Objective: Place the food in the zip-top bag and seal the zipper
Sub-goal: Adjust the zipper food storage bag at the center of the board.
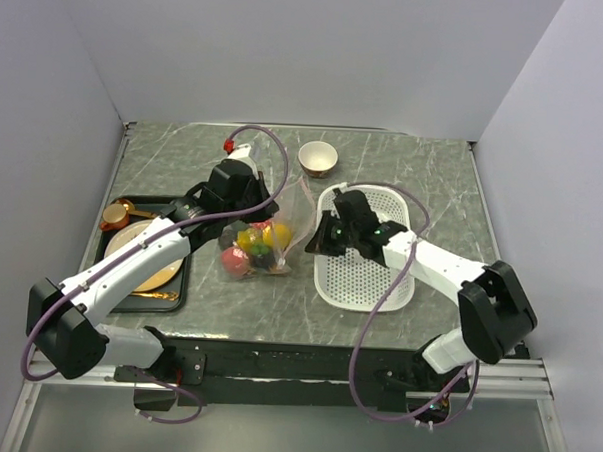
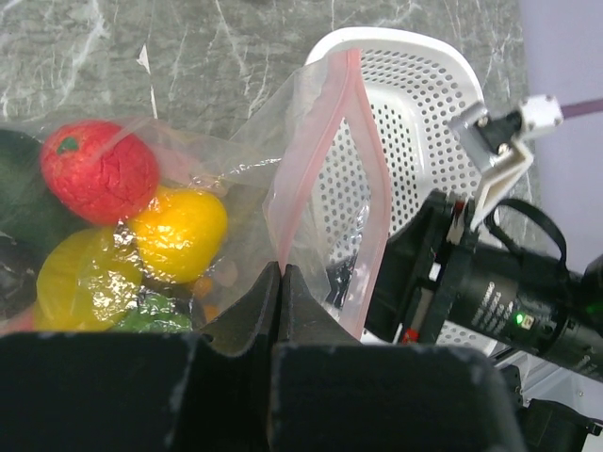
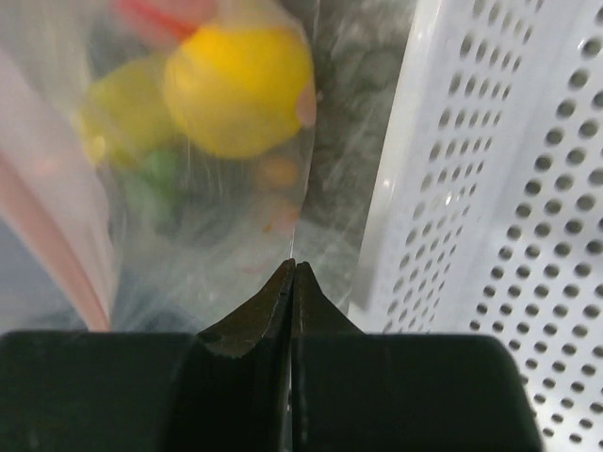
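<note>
The zip-top bag [image 1: 264, 246] lies between my arms, with red [image 2: 99, 172], yellow [image 2: 181, 233] and green [image 2: 151, 312] food inside it. Its pink zipper [image 2: 325, 132] stands apart in an open loop. My left gripper [image 2: 283, 267] is shut on the near end of that zipper strip. My right gripper [image 3: 294, 265] is shut on nothing, between the bag [image 3: 217, 217] and the basket, and yellow food [image 3: 240, 85] shows through the plastic ahead of it. In the top view the left gripper [image 1: 262, 212] is at the bag's far side and the right gripper [image 1: 313, 244] at its right side.
A white perforated basket [image 1: 369, 274] sits right of the bag, under my right arm. A dark tray [image 1: 173, 298] with gold dishes lies at the left. A small cup [image 1: 317, 159] stands at the back. Walls close in the table on three sides.
</note>
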You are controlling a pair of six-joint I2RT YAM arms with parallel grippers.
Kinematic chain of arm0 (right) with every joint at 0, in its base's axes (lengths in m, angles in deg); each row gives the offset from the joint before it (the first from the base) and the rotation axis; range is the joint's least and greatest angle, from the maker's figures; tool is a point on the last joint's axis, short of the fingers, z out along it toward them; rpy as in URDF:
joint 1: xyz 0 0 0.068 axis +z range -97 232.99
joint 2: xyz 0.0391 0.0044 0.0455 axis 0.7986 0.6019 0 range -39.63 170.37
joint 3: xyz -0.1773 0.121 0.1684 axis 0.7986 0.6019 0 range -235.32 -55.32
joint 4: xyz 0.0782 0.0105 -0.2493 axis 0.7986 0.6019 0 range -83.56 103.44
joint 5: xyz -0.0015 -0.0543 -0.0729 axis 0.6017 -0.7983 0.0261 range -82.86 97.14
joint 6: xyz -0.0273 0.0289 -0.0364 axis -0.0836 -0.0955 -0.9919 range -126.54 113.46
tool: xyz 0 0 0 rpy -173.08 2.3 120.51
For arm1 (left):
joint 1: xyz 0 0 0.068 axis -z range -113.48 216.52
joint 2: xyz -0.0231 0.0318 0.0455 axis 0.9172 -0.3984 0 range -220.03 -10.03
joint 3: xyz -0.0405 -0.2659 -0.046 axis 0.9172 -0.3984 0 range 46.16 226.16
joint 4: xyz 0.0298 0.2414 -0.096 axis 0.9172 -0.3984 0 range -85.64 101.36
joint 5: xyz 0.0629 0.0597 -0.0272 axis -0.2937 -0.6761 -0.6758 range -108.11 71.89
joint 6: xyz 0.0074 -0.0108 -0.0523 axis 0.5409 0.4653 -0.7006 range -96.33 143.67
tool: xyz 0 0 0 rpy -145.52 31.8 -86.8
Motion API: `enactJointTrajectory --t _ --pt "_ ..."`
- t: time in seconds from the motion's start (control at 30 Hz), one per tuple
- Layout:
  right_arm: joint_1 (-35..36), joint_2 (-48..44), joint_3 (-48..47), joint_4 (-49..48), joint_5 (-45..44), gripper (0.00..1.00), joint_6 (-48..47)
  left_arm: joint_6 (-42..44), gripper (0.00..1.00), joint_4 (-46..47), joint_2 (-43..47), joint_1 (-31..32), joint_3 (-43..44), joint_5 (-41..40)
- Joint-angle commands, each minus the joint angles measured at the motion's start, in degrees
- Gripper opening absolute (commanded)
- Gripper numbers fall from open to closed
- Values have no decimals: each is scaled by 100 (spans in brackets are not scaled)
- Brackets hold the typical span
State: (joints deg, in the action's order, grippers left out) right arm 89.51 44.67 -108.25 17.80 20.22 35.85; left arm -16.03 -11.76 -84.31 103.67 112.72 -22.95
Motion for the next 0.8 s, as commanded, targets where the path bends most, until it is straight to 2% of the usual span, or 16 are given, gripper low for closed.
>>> enactJointTrajectory --t 0.0,0.13,0.37,0.5,0.53,0.6,0.67,0.77 --pt "40 202 -490 235 -910 6 -29 59 1 53 142 -32 173 9" --pt "-38 438 -683 647 -1430 8 -38 68 1 88 107 -32 146 45" --pt "-188 536 -675 929 -1843 8 -108 50 1 158 63 -32 102 229" --pt "-303 273 -465 887 -1731 11 -257 33 1 219 2 -32 41 343" --pt "-311 63 -412 843 -1660 18 -327 15 1 246 -16 -32 23 378" --pt "-311 -219 -237 729 -1502 23 -319 -28 1 351 -69 -32 -3 440" --pt "-303 -693 -131 675 -1344 35 -258 -64 1 465 -104 -32 -21 632" --pt "-303 -1317 36 561 -1126 59 -65 -90 1 606 -244 -32 -12 721"
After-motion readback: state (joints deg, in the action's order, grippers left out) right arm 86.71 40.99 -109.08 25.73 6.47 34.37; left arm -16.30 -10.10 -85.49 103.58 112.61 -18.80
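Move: The white basket's left wall stands only a couple of centimetres to the right of the right hand's shut fingertips; its middle lies about 14 cm right, 4 cm ahead and slightly lower. The bag's food is some 13 cm to this hand's left and 3 cm ahead, and the bowl about 28 cm straight ahead. From the left hand, shut on the bag's zipper edge, the basket's middle lies roughly 24 cm right, 3 cm ahead and 14 cm below. Forward about 3 cm at first, then steadily to the right for some 5 cm while sinking nearly 3 cm, the right hand drives its shut fingers against the basket's left wall and pushes the basket away from the bag, turning roughly 10 degrees clockwise. It finishes by rising back up and easing slightly back, fingers opening to about half. The left hand keeps its pinch on the zipper edge, drifting about a centimetre right. ##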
